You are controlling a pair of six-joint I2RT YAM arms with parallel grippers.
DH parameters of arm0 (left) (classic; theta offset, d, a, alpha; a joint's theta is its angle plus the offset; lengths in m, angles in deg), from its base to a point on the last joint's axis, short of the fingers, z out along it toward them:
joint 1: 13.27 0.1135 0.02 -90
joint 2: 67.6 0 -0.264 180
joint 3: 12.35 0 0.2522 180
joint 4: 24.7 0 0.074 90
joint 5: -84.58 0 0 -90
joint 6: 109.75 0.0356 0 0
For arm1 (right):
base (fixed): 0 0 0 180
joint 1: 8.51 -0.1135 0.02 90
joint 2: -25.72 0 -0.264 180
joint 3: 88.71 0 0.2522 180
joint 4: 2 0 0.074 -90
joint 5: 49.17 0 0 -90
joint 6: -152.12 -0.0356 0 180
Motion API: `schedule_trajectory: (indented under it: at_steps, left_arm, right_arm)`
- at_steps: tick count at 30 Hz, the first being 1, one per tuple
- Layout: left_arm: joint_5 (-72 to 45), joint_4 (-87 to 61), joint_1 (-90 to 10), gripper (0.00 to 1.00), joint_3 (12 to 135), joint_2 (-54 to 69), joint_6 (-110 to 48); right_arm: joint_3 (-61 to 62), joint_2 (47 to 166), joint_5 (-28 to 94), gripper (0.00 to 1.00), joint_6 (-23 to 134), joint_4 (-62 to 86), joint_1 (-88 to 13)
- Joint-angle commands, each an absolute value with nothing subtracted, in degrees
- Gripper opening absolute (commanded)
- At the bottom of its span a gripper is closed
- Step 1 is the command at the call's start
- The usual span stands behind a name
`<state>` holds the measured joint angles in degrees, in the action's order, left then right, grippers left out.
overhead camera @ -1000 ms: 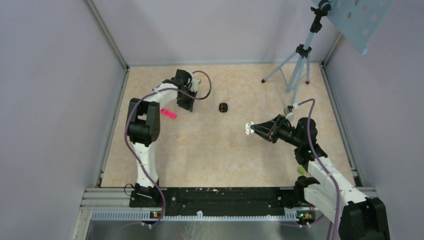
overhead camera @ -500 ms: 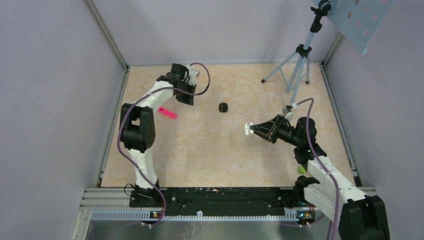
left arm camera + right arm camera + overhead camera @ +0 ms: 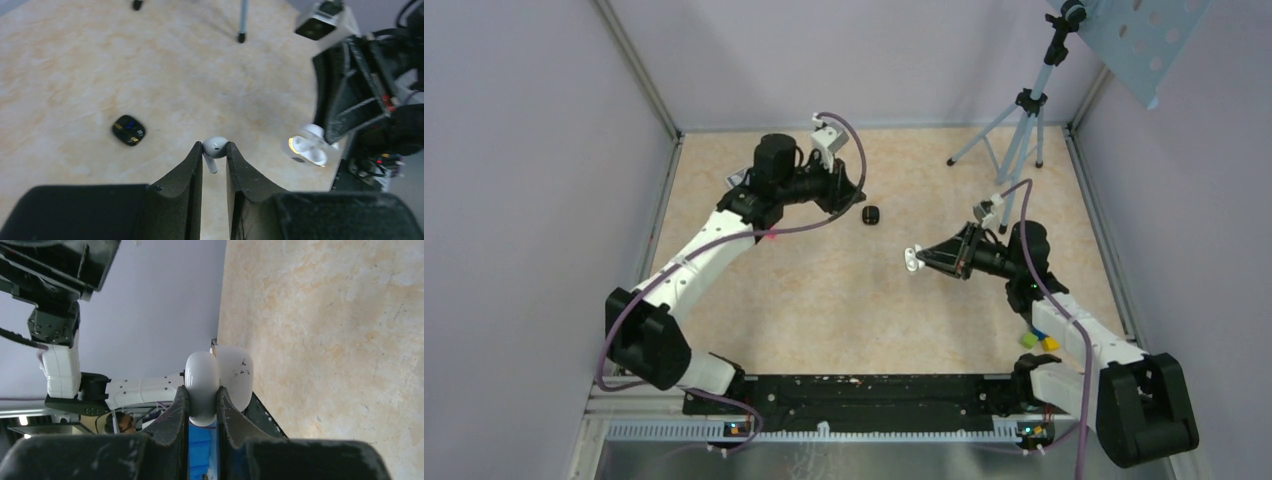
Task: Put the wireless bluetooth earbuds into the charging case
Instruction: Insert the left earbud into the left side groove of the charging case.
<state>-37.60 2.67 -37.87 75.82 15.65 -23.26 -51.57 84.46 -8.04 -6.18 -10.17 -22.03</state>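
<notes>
A white stemmed earbud (image 3: 214, 149) is pinched by its head between the tips of my left gripper (image 3: 215, 147), stem pointing down. In the top view the left gripper (image 3: 852, 196) reaches right over the back of the table. My right gripper (image 3: 202, 390) is shut on the white charging case (image 3: 202, 384), whose lid (image 3: 235, 376) stands open. From the left wrist the open case (image 3: 306, 150) shows ahead and to the right of the earbud, well apart from it. From above, the case (image 3: 912, 259) sits at the tip of the right gripper (image 3: 921, 259), held off the table near the middle.
A small black case (image 3: 871, 215) lies on the table just right of the left gripper, also seen as the black case (image 3: 128, 130). A tripod (image 3: 1016, 140) stands at the back right. Green and yellow blocks (image 3: 1038, 342) lie beside the right arm. Walls close in on both sides.
The left arm has swung from the far left, by the pink block, to the right toward the black case, and its jaws have closed. The right gripper with the case has shifted slightly left.
</notes>
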Motion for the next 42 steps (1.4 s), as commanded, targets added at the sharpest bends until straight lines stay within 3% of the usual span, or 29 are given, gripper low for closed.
schedule_trajectory:
  at_steps: [1, 9, 14, 32, 42]
  left_arm:
    - [-45.86, -11.11, -41.97, 0.06, 69.36, 11.35, -31.17]
    - [-47.96, -33.37, -47.66, 0.05, 57.03, 5.33, -36.87]
    - [-49.29, -37.84, -48.95, 0.00, 55.78, 5.16, -37.31]
    - [-46.72, -54.85, -52.96, 0.00, 47.44, 4.66, -35.36]
    - [-46.45, -59.73, -53.34, 0.00, 43.92, 4.34, -34.08]
  right_arm:
    - [-49.06, 85.81, -10.77, 0.00, -6.51, -17.77, -22.70]
    - [-51.91, 89.55, -13.41, 0.00, -15.09, -29.43, -22.68]
    - [-51.39, 90.90, -15.38, 0.00, -17.73, -31.32, -22.68]
    - [-51.67, 97.46, -17.09, 0.00, -32.92, -53.80, -23.87]
    - [-51.54, 98.19, -17.34, 0.00, -34.21, -54.82, -24.36]
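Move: The open white charging case, already in the right fingers, lies about 13 cm back, 12 cm right and 6 cm below the left hand, which holds the left earbud. From the right hand that earbud is some 13 cm ahead, 14 cm left and 6 cm up. The black case on the table stands about 10 cm ahead of the left hand, 4 cm to its right and 24 cm below it. The left earbud, still pinched, is carried back some 13 cm and right about 8 cm towards the open charging case, quickly at first, then creeping, while the left wrist swings clockwise and tips its fingers up. Meanwhile the right hand keeps its grip on the case, lifts it about 6 cm to meet the earbud, and rolls its left side up. ##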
